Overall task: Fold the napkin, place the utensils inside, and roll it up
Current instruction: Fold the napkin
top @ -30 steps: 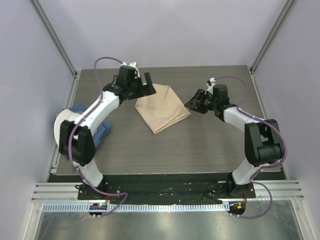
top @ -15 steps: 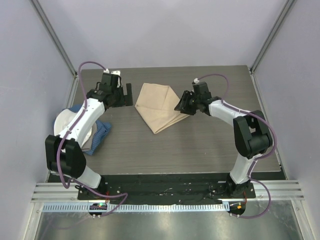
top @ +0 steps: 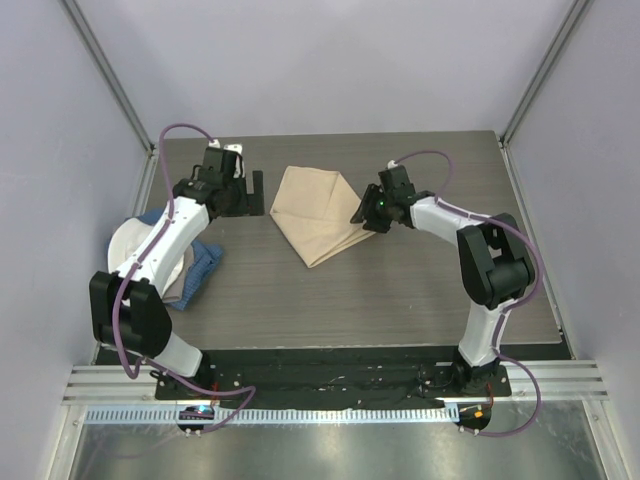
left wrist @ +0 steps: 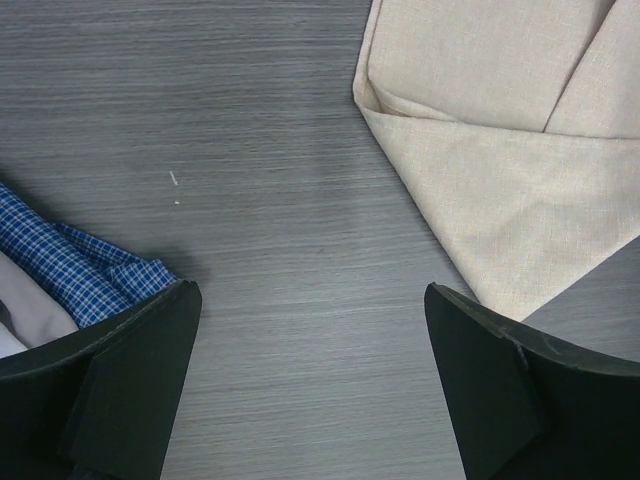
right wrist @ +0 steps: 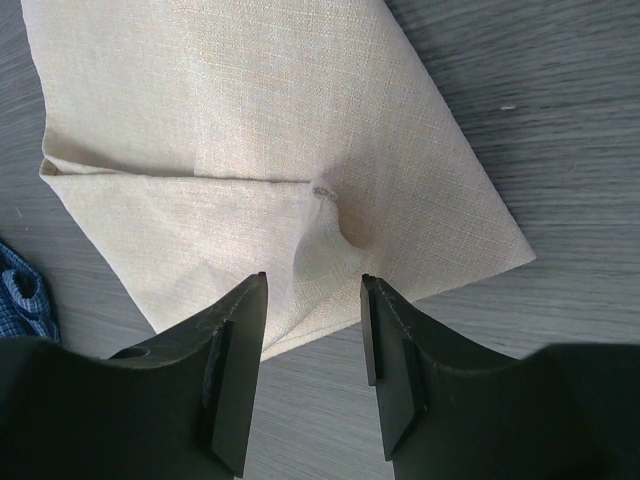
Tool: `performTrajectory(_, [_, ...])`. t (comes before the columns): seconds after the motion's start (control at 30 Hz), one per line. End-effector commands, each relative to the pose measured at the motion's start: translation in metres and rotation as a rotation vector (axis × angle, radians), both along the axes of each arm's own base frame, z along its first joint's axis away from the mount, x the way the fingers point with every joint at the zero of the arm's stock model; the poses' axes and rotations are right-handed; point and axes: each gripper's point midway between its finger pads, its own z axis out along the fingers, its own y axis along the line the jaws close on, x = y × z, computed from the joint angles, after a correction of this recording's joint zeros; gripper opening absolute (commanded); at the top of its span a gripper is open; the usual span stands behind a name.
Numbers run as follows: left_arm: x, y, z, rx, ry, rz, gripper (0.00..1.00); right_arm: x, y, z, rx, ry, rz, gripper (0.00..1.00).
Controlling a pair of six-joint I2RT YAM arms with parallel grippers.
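The beige napkin [top: 318,212] lies folded on the dark table, pointing toward the near side. My right gripper [top: 362,216] is at its right edge. In the right wrist view the jaws of the right gripper [right wrist: 312,285] stand partly apart, astride a raised pucker of the napkin [right wrist: 260,130] at its near edge, with napkin fabric between the pads. My left gripper [top: 256,192] hangs wide open just left of the napkin. In the left wrist view the left gripper [left wrist: 310,340] has only tabletop between its fingers, the napkin [left wrist: 500,150] lying ahead to the right. The utensils are out of view.
A blue checked cloth [top: 201,266] and a pale round thing [top: 140,245] lie at the table's left side, partly under my left arm. The blue cloth [left wrist: 70,262] shows beside the left finger. Grey walls with metal posts close in the table [top: 400,290].
My left gripper has drawn back leftward off the napkin's left corner. My right gripper has moved in to the napkin's right edge and now straddles a pucker there.
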Motion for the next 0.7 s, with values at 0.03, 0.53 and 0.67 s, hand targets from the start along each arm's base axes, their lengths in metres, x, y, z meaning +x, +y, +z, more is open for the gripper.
performTrajectory(0.03, [-0.001,0.003,0.017,0.000,-0.046,0.004,1.00,0.018,0.005,0.014,0.001,-0.050,-0.020,0.50])
performTrajectory(0.53, [-0.001,0.005,0.020,0.002,-0.054,0.008,1.00,0.017,0.008,-0.006,-0.022,-0.008,0.016,0.37])
performTrajectory(0.67, [-0.001,0.006,0.020,0.006,-0.057,0.012,1.00,0.019,0.010,-0.002,-0.016,-0.016,0.024,0.24])
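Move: Just ahead of the right hand, about 1 cm out and 2 cm below, a small raised crease in the napkin's folded flap stands between the half-open fingers. The napkin's right corner lies some 6 cm to that hand's right and 1 cm back, its near corner about 9 cm left and 9 cm back, both roughly 3 cm below. From the idle left hand the crease is about 20 cm right, 3 cm ahead and 13 cm down. Easing down about 2 cm, after first edging forward about 1 cm, the right hand sets its fingertips astride the raised crease in the napkin. Late in the descent the fingers start to close, narrowing from half open to about a quarter and coming in on the crease from both sides to pinch it; the wrist barely turns. ##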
